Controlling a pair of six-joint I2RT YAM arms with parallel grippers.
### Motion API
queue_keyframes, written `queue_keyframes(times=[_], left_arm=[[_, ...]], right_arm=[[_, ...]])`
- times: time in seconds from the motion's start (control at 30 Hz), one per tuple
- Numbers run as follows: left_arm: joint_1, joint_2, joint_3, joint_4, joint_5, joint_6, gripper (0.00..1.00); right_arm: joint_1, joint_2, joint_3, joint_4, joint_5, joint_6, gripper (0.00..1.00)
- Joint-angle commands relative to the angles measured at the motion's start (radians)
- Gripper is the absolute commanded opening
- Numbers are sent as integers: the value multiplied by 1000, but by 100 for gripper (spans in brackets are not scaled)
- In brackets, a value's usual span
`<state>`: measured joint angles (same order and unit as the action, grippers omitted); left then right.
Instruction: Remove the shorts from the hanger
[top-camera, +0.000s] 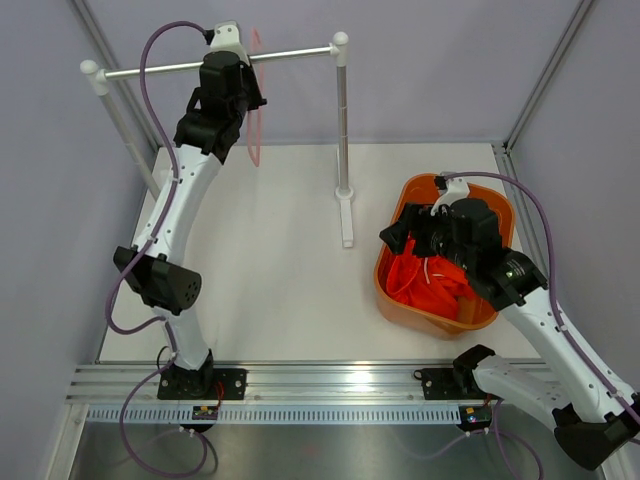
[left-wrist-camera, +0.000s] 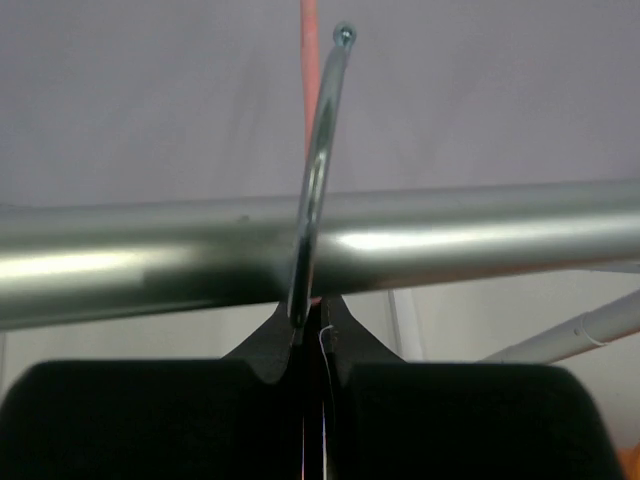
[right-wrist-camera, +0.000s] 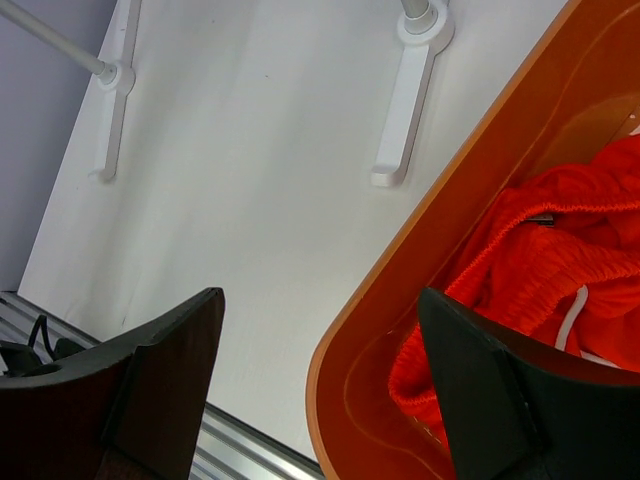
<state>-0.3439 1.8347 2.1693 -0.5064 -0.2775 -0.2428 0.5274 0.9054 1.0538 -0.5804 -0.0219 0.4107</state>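
The orange-red shorts (top-camera: 430, 285) lie crumpled inside the orange plastic basket (top-camera: 402, 200) at the right, off the hanger. In the right wrist view the shorts (right-wrist-camera: 560, 240) fill the basket (right-wrist-camera: 450, 190), with a white drawstring showing. My right gripper (top-camera: 400, 236) hovers open over the basket's left rim, and nothing sits between the fingers of this gripper (right-wrist-camera: 320, 300). The pale-pink hanger (top-camera: 255, 110) hangs bare from the rail. Its silver hook (left-wrist-camera: 318, 170) curves over the bar. My left gripper (left-wrist-camera: 318, 325) is shut on the hanger just under the bar, and in the top view this gripper (top-camera: 240, 62) sits up at the rail.
The silver clothes rail (top-camera: 290, 55) spans the back on two white-footed posts; its bar (left-wrist-camera: 480, 240) crosses the left wrist view. One foot (top-camera: 346, 218) lies left of the basket, and both feet (right-wrist-camera: 400, 110) (right-wrist-camera: 110, 120) show on the white table. An aluminium strip (top-camera: 320, 385) runs along the near edge.
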Motion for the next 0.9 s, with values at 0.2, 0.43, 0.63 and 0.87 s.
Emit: queue_keyframes(times=[0.2, 0.43, 0.63, 0.87], left_arm=[[34, 54, 67, 37, 58, -46, 0], [36, 44, 15, 17, 72, -55, 7], [34, -23, -81, 63, 84, -52, 20], [34, -58, -103, 77, 87, -41, 27]], right_arm=[[-4, 0, -5, 60, -52, -16, 87], [-4, -2, -6, 50, -53, -15, 87], [-4, -7, -17, 47, -47, -12, 86], [-4, -3, -21, 47, -41, -10, 87]])
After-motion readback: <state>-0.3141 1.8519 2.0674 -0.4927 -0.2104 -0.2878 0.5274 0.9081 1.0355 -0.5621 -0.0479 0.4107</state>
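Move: The left gripper still grips the hanger by its hook, whose tip already reaches over the rail; the rail runs crosswise about 4 cm above the fingers and 1 cm ahead. Along it, the rack's right post stands about 17 cm to the right and 3 cm ahead, its left post some 34 cm to the left and 2 cm back. From the right gripper, that spot on the rail lies about 27 cm ahead, 30 cm left and 18 cm up. Lower the left gripper about 5 cm in all, first easing it forward 1–2 cm so the hanger's hook settles over the rail. Hold the grip for the first 2 cm of the descent, then open the fingers to roughly a quarter while sinking the rest beneath the rail, the wrist tipping slightly down. ##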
